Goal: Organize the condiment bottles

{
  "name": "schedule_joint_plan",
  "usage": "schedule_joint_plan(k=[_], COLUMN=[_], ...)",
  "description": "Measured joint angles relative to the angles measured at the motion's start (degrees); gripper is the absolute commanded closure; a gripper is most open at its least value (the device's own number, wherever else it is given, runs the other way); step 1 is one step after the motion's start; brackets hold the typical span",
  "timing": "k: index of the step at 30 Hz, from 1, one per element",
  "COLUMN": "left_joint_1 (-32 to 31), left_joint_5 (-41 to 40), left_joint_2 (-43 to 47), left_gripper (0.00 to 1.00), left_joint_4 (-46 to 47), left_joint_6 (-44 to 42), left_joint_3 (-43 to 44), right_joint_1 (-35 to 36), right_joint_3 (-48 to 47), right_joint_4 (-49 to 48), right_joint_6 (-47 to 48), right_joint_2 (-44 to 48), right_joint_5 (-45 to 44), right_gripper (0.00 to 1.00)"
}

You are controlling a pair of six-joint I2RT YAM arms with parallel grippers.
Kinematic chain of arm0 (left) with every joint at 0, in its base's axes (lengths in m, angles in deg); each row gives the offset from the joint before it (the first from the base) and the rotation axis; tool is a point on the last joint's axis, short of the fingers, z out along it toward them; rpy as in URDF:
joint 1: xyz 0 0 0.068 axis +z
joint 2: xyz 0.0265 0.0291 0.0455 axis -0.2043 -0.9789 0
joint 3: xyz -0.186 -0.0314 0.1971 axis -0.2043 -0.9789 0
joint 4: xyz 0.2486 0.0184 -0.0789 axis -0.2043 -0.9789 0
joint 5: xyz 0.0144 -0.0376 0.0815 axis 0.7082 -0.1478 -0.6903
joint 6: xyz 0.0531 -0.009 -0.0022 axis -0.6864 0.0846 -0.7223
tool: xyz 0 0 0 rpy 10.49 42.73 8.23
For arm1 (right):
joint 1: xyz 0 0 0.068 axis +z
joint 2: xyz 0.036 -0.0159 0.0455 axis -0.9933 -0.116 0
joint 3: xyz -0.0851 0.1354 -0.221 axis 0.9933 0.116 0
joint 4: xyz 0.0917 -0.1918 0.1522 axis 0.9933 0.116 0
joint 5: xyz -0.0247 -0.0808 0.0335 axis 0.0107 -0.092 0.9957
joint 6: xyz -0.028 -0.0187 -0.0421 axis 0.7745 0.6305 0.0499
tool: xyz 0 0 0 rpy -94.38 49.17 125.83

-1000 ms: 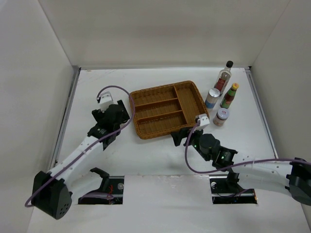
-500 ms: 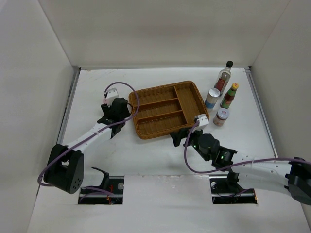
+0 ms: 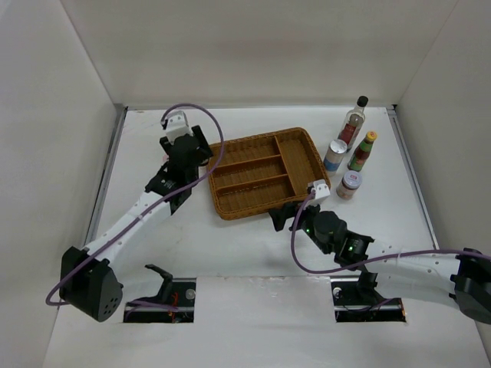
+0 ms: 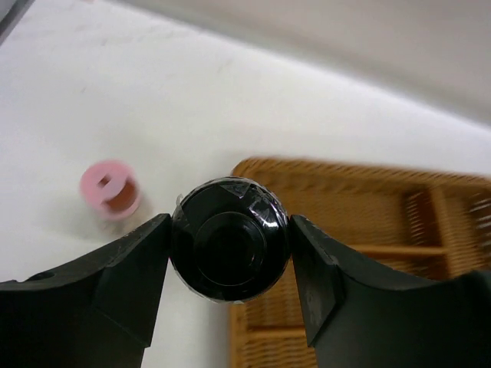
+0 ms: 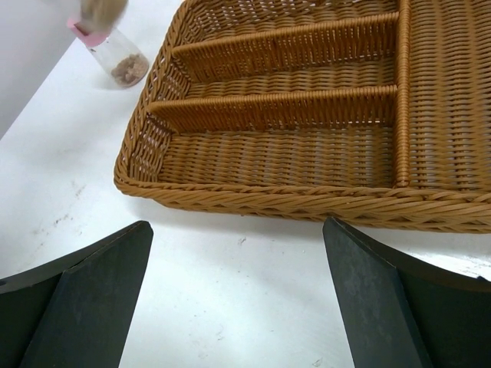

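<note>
My left gripper [image 3: 189,148] [image 4: 230,253] is shut on a clear black-capped bottle [image 4: 229,239], held off the table just left of the wicker tray [image 3: 253,188] [image 4: 368,199]. The top view hides this bottle under the gripper. A pink-lidded jar [image 4: 111,189] [image 5: 115,57] lies on the table by the tray's far left corner. A tall clear black-capped bottle [image 3: 354,121], a green orange-capped bottle [image 3: 362,152], a silver-lidded shaker [image 3: 335,156] and another pink-lidded jar [image 3: 350,185] stand right of the tray. My right gripper [image 3: 280,215] [image 5: 238,299] is open and empty before the tray's near edge.
The tray [image 5: 307,153] has three long compartments and one crosswise one, all with nothing in them. White walls close the table at the left, back and right. A purple cable loops above the left wrist.
My left gripper shut on the clear bottle and moved with it toward the back of the table, along the tray's left side. The right arm stayed put, its jaws slightly wider.
</note>
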Motion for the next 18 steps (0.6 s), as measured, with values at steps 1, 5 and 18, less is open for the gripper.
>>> schedule_joint_plan(k=[1,5,18], left_joint_1=[-0.3,-0.6,-0.6], left_joint_5=[0.3,1.9,6.5], left_joint_2=[-0.9,-9.0,-28.5], left_gripper=[0.60,0.60,0.60], left_joint_4=[1.1,5.6,6.7], left_joint_6=[-0.2,-0.8,-1.4], left_joint_3=[1.6,8.9,13.8], right_joint_1=[-0.1,-0.7,-1.4], right_joint_3=[0.0,0.0,0.0], right_joint_4=[-0.2,-0.7,-1.1], right_joint_6=[0.0,0.0,0.0], right_joint_2=[0.0,0.0,-0.9], right_joint_5=[0.0,0.0,0.0], right_gripper=[0.00,0.00,0.00])
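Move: The left hand already holds the black-capped bottle high off the table. The left end of the basket's far compartment lies about 8 cm ahead, 8 cm to its right and 18 cm below; the left end of the middle compartment is level with it, some 8 cm right and equally low. The pink-capped bottle stands about 3 cm ahead and 8 cm left, 16 cm below. From the right hand, the far compartment's left end is about 16 cm ahead, 14 cm left and 10 cm below. Forward and to the right in a shallow arc, the left hand carries the black-capped bottle about 11 cm level to over the left end of the far compartment. It rises some 3 cm at first, then sinks about 10 cm towards that compartment, slowing, while the wrist tips back down and turns slightly clockwise; the fingers keep their hold. ##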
